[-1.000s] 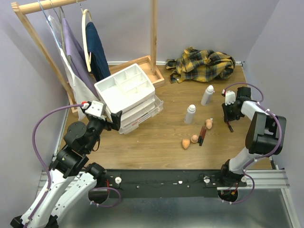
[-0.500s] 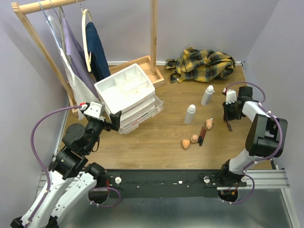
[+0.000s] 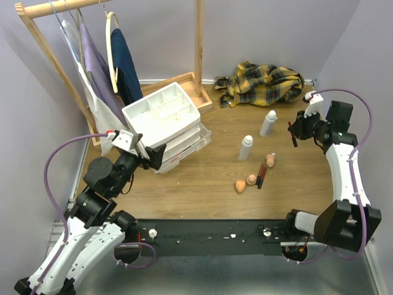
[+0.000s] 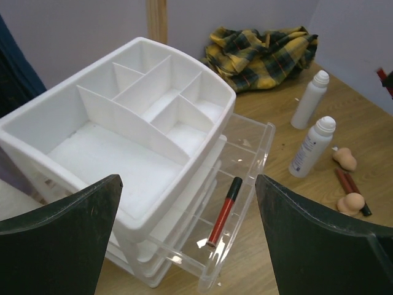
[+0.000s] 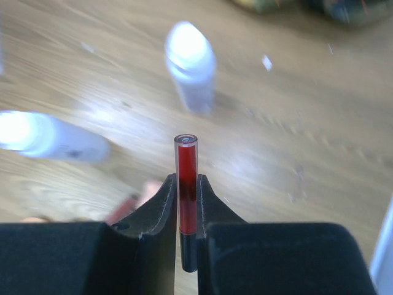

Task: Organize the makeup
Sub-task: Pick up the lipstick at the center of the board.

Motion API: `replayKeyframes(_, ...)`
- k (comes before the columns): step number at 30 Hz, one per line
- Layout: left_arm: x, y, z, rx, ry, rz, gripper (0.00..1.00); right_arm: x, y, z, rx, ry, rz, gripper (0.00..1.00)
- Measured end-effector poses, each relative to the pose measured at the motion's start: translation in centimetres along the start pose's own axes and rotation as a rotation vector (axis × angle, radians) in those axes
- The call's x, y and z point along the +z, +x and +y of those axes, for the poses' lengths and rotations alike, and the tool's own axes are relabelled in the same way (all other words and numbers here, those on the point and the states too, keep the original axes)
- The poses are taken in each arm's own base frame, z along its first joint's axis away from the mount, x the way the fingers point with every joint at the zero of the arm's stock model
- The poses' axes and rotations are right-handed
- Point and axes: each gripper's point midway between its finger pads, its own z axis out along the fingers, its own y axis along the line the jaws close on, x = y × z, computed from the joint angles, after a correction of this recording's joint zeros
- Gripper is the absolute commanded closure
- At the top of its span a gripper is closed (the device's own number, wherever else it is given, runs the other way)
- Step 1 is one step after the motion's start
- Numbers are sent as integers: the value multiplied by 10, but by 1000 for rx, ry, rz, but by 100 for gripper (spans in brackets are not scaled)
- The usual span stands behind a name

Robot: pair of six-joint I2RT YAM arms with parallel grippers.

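Note:
My right gripper (image 5: 186, 182) is shut on a dark-red stick (image 5: 186, 184) with a black cap, held off the table beside the far white bottle (image 3: 268, 123). A second white bottle (image 3: 245, 147) stands nearer. Three peach sponges (image 3: 270, 160) (image 3: 251, 179) (image 3: 239, 186) and two more sticks (image 3: 261, 175) lie on the wood. My left gripper (image 4: 187, 184) hangs open above the white drawer unit (image 4: 123, 123). Its clear drawer (image 4: 261, 147) is pulled out, and one red stick (image 4: 224, 211) lies inside.
A yellow plaid cloth (image 3: 264, 83) is bunched at the back right. A wooden clothes rack (image 3: 198, 43) with hanging garments (image 3: 98, 67) stands at the back left, behind the drawer unit. Walls close in on both sides.
My right gripper has closed on the red stick, lifted it off the table and swung back. The left gripper has edged slightly towards the drawer unit.

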Motion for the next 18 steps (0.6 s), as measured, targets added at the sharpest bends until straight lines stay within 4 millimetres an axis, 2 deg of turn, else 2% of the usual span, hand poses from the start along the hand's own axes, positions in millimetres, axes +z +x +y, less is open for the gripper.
replayKeyframes(2, 5, 5, -6, -28, 24, 25, 1, -9, -17, 13, 2, -47, -67, 100)
replayKeyframes(3, 7, 5, -9, -47, 35, 34, 1, -16, -27, 26, 9, -97, -112, 100)
replayKeyframes(9, 17, 0, -35, -169, 144, 55, 1, -36, -59, 72, 58, -331, -250, 99)
replayKeyframes(13, 26, 4, -52, -241, 215, 87, 1, -44, -66, 94, 89, -469, -289, 100)
replayKeyframes(18, 36, 18, -75, -308, 297, 161, 1, -47, -57, 113, 116, -589, -294, 99)
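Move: The right hand holds the lipstick; the left hand's open fingers are about 55 cm to its left, 13 cm back and 14 cm higher. The far white bottle is roughly 10 cm left and 7 cm ahead, the near one 20 cm left and 5 cm back. From the left hand, the lipstick is some 55 cm right, 13 cm ahead, 14 cm lower; the clear drawer 10 cm right, 11 cm ahead. Right hand carries lipstick about 10 cm left and up; open left hand swings 8 cm right, towards it. ##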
